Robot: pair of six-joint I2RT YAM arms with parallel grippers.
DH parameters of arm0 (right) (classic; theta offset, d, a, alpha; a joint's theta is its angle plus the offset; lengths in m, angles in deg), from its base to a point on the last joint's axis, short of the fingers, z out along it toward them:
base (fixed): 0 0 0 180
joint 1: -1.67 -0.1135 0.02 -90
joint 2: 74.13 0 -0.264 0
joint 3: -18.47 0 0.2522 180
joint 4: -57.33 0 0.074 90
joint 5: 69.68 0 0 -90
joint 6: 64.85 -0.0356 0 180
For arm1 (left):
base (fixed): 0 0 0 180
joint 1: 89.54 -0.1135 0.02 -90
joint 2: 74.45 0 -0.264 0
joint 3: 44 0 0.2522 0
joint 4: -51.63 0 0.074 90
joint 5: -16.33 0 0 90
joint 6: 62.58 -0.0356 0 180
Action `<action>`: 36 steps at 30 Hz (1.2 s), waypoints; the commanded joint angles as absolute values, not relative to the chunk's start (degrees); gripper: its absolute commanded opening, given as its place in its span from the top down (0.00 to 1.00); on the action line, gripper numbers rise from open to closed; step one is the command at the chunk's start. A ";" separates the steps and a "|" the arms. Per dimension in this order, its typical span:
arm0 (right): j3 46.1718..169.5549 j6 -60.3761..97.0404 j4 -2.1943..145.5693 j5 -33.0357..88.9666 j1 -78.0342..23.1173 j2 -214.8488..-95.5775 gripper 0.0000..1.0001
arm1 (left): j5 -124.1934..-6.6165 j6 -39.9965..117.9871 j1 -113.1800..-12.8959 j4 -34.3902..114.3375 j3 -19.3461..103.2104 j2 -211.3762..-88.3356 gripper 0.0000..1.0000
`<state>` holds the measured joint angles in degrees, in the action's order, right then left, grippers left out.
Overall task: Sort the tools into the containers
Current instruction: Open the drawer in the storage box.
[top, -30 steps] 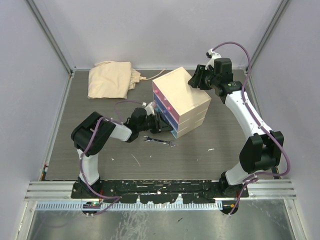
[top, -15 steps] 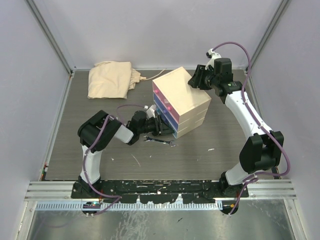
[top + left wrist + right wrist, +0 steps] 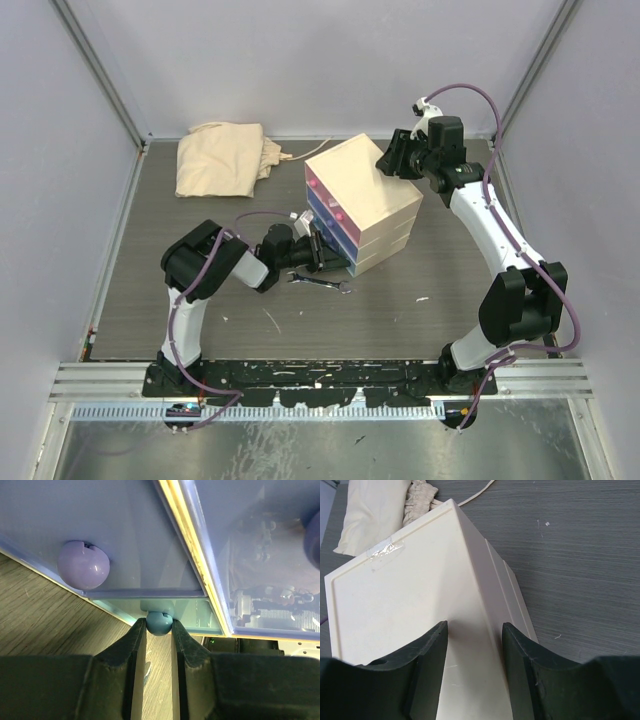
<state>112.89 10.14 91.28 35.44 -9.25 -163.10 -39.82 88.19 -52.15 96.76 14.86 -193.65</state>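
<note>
The cream chest [image 3: 365, 190] stands in the middle of the table, its pink [image 3: 322, 192], blue [image 3: 335, 222] and light-blue drawers facing front left. My left gripper [image 3: 326, 256] is low at the bottom drawer. In the left wrist view it [image 3: 159, 626] is shut on the small light-blue knob [image 3: 159, 622], both fingers touching it. The blue drawer's knob [image 3: 83, 565] is above left. A silver spanner [image 3: 318, 283] lies on the table just in front of the chest. My right gripper [image 3: 474, 630] is open, its fingers straddling the chest's top back edge [image 3: 470, 575].
A beige cloth bag [image 3: 222, 157] lies at the back left, also showing in the right wrist view [image 3: 375, 510]. The grey walls of the cell enclose the table on three sides.
My left gripper's fingers have closed in on the light-blue knob, and the left arm's elbow has shifted slightly right. The right arm, the chest and the spanner have not moved.
</note>
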 commanded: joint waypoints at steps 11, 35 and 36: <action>111.34 9.74 95.50 37.25 -10.92 -161.98 0.48 | -42.97 87.20 -52.82 106.05 8.80 -189.91 0.89; 112.38 10.19 95.75 36.67 -10.93 -162.54 0.48 | -42.12 81.83 -55.17 106.18 -8.98 -180.86 0.89; 112.44 10.20 95.77 36.67 -10.98 -162.59 0.48 | -41.99 81.74 -55.56 106.27 -9.43 -180.76 0.89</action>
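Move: The left hand already has the bottom light-blue drawer's knob between its fingertips. A wrench lies on the table about 5 cm back and 5 cm left, some 4 cm lower, while the storage box's middle is roughly 12 cm ahead, 5 cm right and 7 cm up. From the right hand, at the box's top right edge, that knob is about 16 cm back, 12 cm left and 20 cm down. Keeping its pinch on the knob, the left hand pulls left and back, about 8 cm away from the box. ##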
